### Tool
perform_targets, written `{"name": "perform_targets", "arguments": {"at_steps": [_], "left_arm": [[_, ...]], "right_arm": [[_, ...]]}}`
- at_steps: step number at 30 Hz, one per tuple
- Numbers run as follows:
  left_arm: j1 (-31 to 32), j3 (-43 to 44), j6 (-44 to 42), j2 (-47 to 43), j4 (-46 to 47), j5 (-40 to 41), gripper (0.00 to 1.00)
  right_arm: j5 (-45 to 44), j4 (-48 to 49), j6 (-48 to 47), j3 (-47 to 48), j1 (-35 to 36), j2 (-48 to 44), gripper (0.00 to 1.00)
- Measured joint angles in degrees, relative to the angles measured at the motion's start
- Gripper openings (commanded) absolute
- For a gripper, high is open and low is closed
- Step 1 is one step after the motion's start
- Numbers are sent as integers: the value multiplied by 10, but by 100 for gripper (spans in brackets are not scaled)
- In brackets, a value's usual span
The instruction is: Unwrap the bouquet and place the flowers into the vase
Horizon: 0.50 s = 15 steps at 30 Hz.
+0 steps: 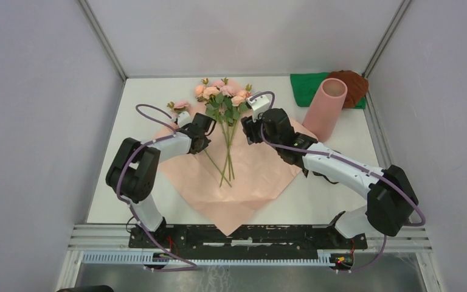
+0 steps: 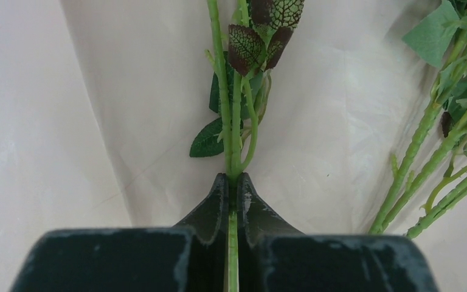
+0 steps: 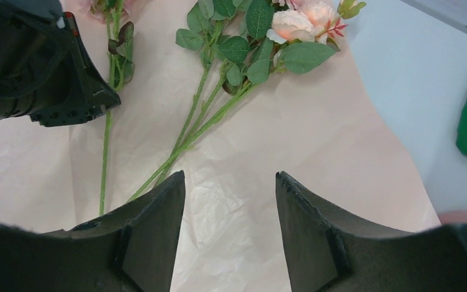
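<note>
The bouquet lies opened out, its pink wrapping paper (image 1: 252, 182) spread flat on the table. Most of the flowers (image 1: 222, 97) rest on it in a bunch, stems (image 3: 188, 131) pointing toward me. One flower (image 1: 181, 105) lies apart on the left. My left gripper (image 2: 232, 177) is shut on its green stem (image 2: 231, 134), just below the leaves. In the top view that left gripper (image 1: 202, 139) sits left of the bunch. My right gripper (image 3: 230, 182) hovers open over bare paper, right of the stems, holding nothing. The salmon-pink vase (image 1: 326, 106) stands beyond the paper's right corner.
A green cloth (image 1: 307, 88) and a brown bundle (image 1: 356, 85) lie behind the vase at the back right. The left gripper's black body (image 3: 48, 67) fills the right wrist view's upper left. Grey walls close in the white table (image 1: 127, 152) on three sides.
</note>
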State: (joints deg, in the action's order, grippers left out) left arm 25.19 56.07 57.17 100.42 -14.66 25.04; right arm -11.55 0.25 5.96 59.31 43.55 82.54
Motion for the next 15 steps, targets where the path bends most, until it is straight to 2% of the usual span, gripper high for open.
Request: {"name": "perform_targets", "arguments": {"at_steps": [3,6,11,15], "left_arm": [[0,-19,-16,-20,16,0,2],[1,-58,-42,-80,42,-7,2],[10,-132,-104,-231,143,-42,2],[21,-192,-161,-338,259,-80,2]], "right_arm": [[-4,1,-2,0,-1,6,63],[-3,0,-3,0,-1,23,62],[15,-8,-7,6,-1,50,63],[53,-11,-9,14,-1,53,66]]}}
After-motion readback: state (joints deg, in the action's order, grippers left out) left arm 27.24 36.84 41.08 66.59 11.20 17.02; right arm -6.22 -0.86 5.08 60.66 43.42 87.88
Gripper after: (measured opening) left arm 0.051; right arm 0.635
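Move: My left hand already pinches the single flower's stem just above the paper. The vase it is meant for stands about 41 cm to its right, level with it, its middle 11 cm higher; the bunch's flower heads lie roughly 14 cm ahead and 11 cm right. From my open right hand, the pinched stem is some 20 cm left, 3 cm ahead and 18 cm below. The same heads are about 15 cm ahead, 10 cm left. I lift the flower off the paper with my left hand, fingers still shut on its stem, rising about 15 cm and easing slightly right and back. As I rise I tip the fingers up from steeply down towards forward by some 35 degrees and swing them clockwise. My right hand, still open and empty, sinks about 3.5 cm beside the bunch, then edges left towards the raised stem. ##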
